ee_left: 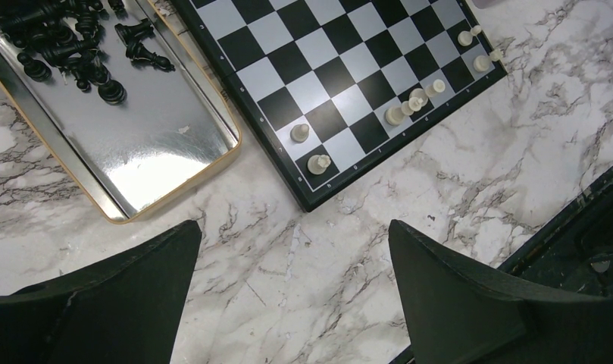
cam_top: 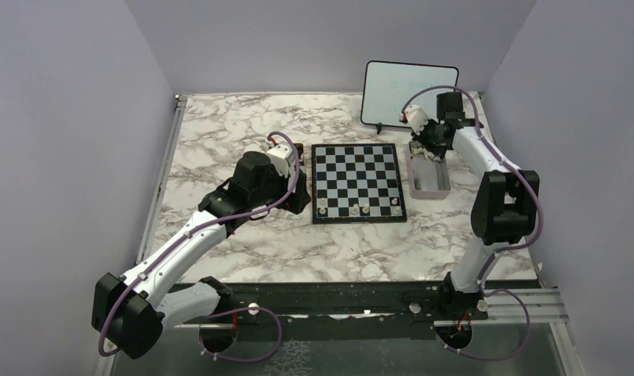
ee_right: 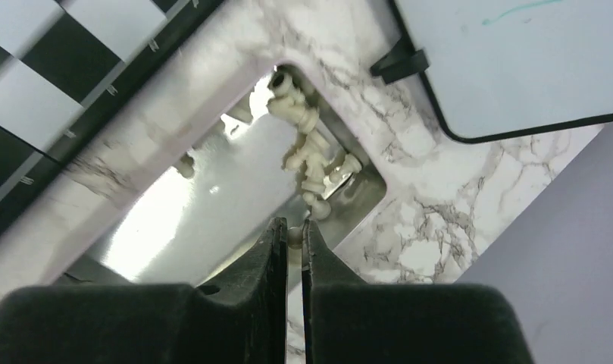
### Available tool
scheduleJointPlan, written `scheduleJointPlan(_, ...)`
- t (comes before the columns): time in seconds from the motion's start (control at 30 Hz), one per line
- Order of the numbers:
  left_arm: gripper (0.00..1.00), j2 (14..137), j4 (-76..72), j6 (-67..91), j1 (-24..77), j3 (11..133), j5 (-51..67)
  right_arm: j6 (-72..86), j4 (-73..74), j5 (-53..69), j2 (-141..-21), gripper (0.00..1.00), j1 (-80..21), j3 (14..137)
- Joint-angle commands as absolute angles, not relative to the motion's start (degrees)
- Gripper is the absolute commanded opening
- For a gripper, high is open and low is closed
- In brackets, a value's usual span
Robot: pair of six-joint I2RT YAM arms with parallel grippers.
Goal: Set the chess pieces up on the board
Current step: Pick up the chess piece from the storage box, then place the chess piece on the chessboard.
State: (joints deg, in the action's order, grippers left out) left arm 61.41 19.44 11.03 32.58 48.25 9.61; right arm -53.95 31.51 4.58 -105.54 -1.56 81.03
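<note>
The board (cam_top: 356,182) lies flat mid-table, with several cream chess pieces (cam_top: 353,210) along its near edge. In the left wrist view these pieces (ee_left: 409,106) stand or lie near the board's (ee_left: 341,61) edge. My right gripper (ee_right: 295,231) hangs over the far end of the metal tray (ee_right: 204,220) right of the board. It is shut on a small cream piece (ee_right: 295,236), pinched at the fingertips. Several more cream pieces (ee_right: 311,152) are heaped in the tray's corner. My left gripper (ee_left: 295,265) is open over bare marble by the board's corner, holding nothing.
A gold-rimmed metal tray (ee_left: 159,144) holding several black pieces (ee_left: 76,45) lies left of the board, under my left arm. An upright whiteboard (cam_top: 410,94) stands at the back right, just behind the right tray (cam_top: 429,184). Walls enclose the table on three sides.
</note>
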Motion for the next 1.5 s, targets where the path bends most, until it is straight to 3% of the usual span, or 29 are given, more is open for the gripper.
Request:
scheduleJointPlan(0.0,0.93,61.2,18.8,10.3,32.3,47.8,9.9,-42.4,36.4,14.0,-101.6,0.05,-2.3,85.5)
scheduleJointPlan(0.17,0.9,61.1,17.5,11.9,32.2,47.6,8.8,-25.2,31.2,21.5,-97.9,0.05,-3.6,82.9)
scheduleJointPlan(0.47,0.8,63.7,14.5,19.0,32.3,52.2,13.2,12.4,6.2,42.3,-89.3,0.06,-5.1,67.2)
scheduleJointPlan(0.67,0.74,66.9,10.4,23.5,32.3,55.9,15.2,34.5,-8.9,45.1,-86.2,0.06,-8.5,58.1)
scheduleJointPlan(1.07,0.68,76.6,-3.0,30.3,33.1,57.6,22.5,57.9,-30.9,39.0,-82.1,0.06,-19.2,46.9)
scheduleJointPlan(1.47,0.62,79.5,-15.3,32.7,33.4,54.7,29.6,59.4,-31.4,39.3,-80.5,0.06,-21.4,46.2)
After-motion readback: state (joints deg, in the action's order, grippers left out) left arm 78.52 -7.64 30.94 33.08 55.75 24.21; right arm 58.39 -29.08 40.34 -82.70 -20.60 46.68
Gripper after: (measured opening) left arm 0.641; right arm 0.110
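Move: About 42 cm to the left of the right hand, 20 cm back and 8 cm higher, the left gripper waits wide open; that puts the white chess piece already held by the right about 20 cm ahead of the left hand, 42 cm right and 8 cm lower. The board's middle lies some 25 cm left of the right hand, 7 cm back and 9 cm below; the white pieces' box is centred 4 cm back, 2 cm left and 8 cm below. Carrying the pinched white piece up out of the box area and over the board, the right hand sweeps about 28 cm left, rising and drawing back by roughly half that, rolling some 90 degrees until its fingers point left at the left gripper. The left hand comes to meet it, about 10 cm right with some rise and forward reach, tilting and narrowing its still open fingers. ##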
